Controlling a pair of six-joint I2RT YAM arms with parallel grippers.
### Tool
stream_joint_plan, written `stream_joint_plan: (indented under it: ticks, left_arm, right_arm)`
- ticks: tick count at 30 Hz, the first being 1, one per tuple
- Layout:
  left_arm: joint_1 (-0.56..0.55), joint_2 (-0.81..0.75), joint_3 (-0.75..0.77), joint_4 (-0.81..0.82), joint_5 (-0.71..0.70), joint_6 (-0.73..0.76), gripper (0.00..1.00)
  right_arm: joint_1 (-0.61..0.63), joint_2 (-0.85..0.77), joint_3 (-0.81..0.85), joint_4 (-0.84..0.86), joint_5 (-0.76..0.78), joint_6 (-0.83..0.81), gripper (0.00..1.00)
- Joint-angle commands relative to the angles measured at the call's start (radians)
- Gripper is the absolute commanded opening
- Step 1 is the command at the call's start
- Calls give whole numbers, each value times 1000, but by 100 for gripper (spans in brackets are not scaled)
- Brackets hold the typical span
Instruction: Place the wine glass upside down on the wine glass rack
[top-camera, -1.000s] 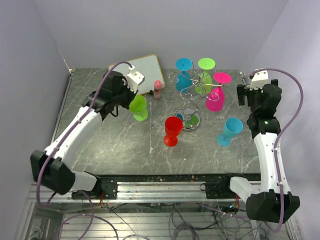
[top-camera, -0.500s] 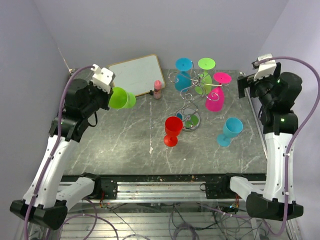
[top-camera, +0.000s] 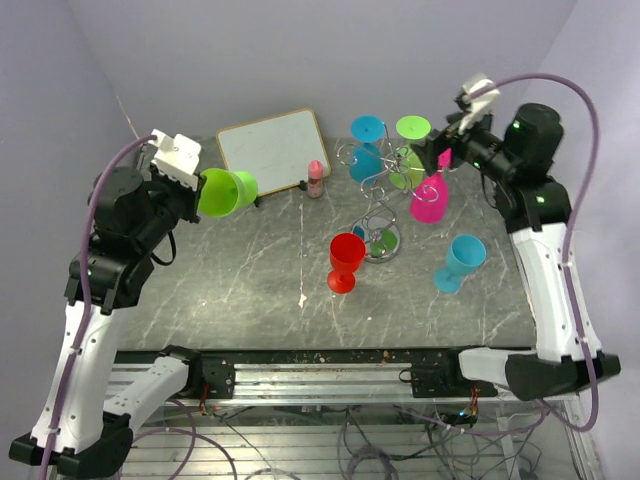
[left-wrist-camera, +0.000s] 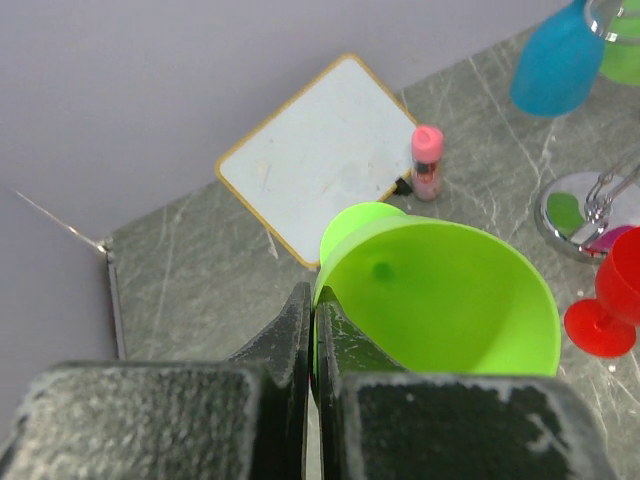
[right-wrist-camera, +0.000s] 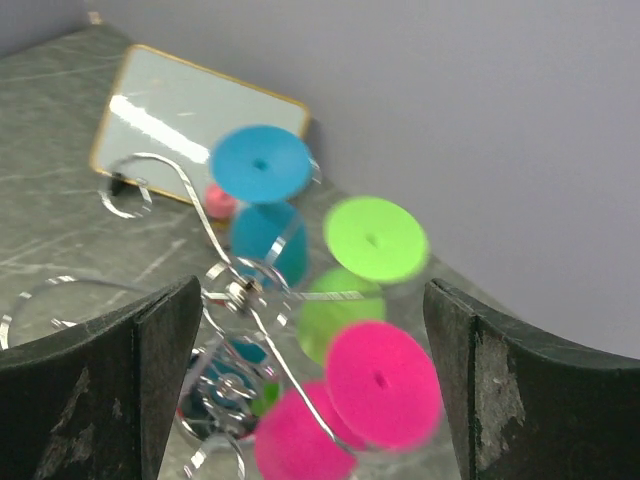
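My left gripper (top-camera: 196, 190) is shut on the rim of a lime green wine glass (top-camera: 226, 192), held in the air on its side over the table's left part. In the left wrist view the fingers (left-wrist-camera: 312, 305) pinch the wall of the wine glass (left-wrist-camera: 440, 295). The wine glass rack (top-camera: 384, 200), silver wire on a round shiny base, stands at centre back. Blue (top-camera: 368, 145), green (top-camera: 411, 150) and pink (top-camera: 432, 192) glasses hang on it upside down. My right gripper (top-camera: 441, 156) hovers open beside the rack (right-wrist-camera: 240, 292), with nothing between its fingers (right-wrist-camera: 312, 340).
A red glass (top-camera: 345, 262) stands upright in front of the rack, and a light blue glass (top-camera: 460, 262) stands to the right. A white board (top-camera: 270, 150) and a small pink bottle (top-camera: 316, 178) sit at the back left. Walls close the table's back and sides.
The left arm lifted the green glass up and to the left, tipping it onto its side. The right arm swung left, up to the rack's pink glass.
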Motion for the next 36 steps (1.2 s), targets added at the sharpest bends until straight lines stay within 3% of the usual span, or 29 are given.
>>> stream_joint_plan:
  ticks: [1,11,17,28,32,36]
  left_arm:
    - [6,12,117,-28,59,50,7]
    - [6,93,288,-12,188,14,7]
    - [6,40,226,162,252,-60,7]
    - [19,22,241,159,295,-115,7]
    - [41,6,224,169,312,-131,7]
    - [55,-17,199,178,328,-149,7]
  right_arm:
    - [105,89,80,59,-75,34,91]
    - [327,253,193,94,-184,171,88]
    - [447,354,244,134,-232,331,86]
    - [566,460,272,180,-270,447,76]
    - [572,465,263,210,-298,495,70]
    - [580,487,276,231,-293,533,57]
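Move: The left gripper already holds the green glass by its rim. The glass's middle is about 6 cm ahead of that hand, 5 cm to its right and 3 cm lower. The open right gripper is some 47 cm to the left hand's right, 10 cm farther out and 7 cm higher. From the right hand the held glass lies roughly 42 cm left, 4 cm back and 10 cm lower. The pink glass is 5 cm ahead and 18 cm below the right hand, and the rack's middle 11 cm to the pink glass's left. Sweep the right gripper about 29 cm left, off the rack to the green glass's foot, easing a little back and down at the end while you swing it some 45 degrees counter-clockwise, tip it down and part-close the fingers. Meanwhile lift the left gripper about 12 cm, slightly back and right, keeping its rim pinch, its fingers tilting up and turning clockwise to present the foot. ##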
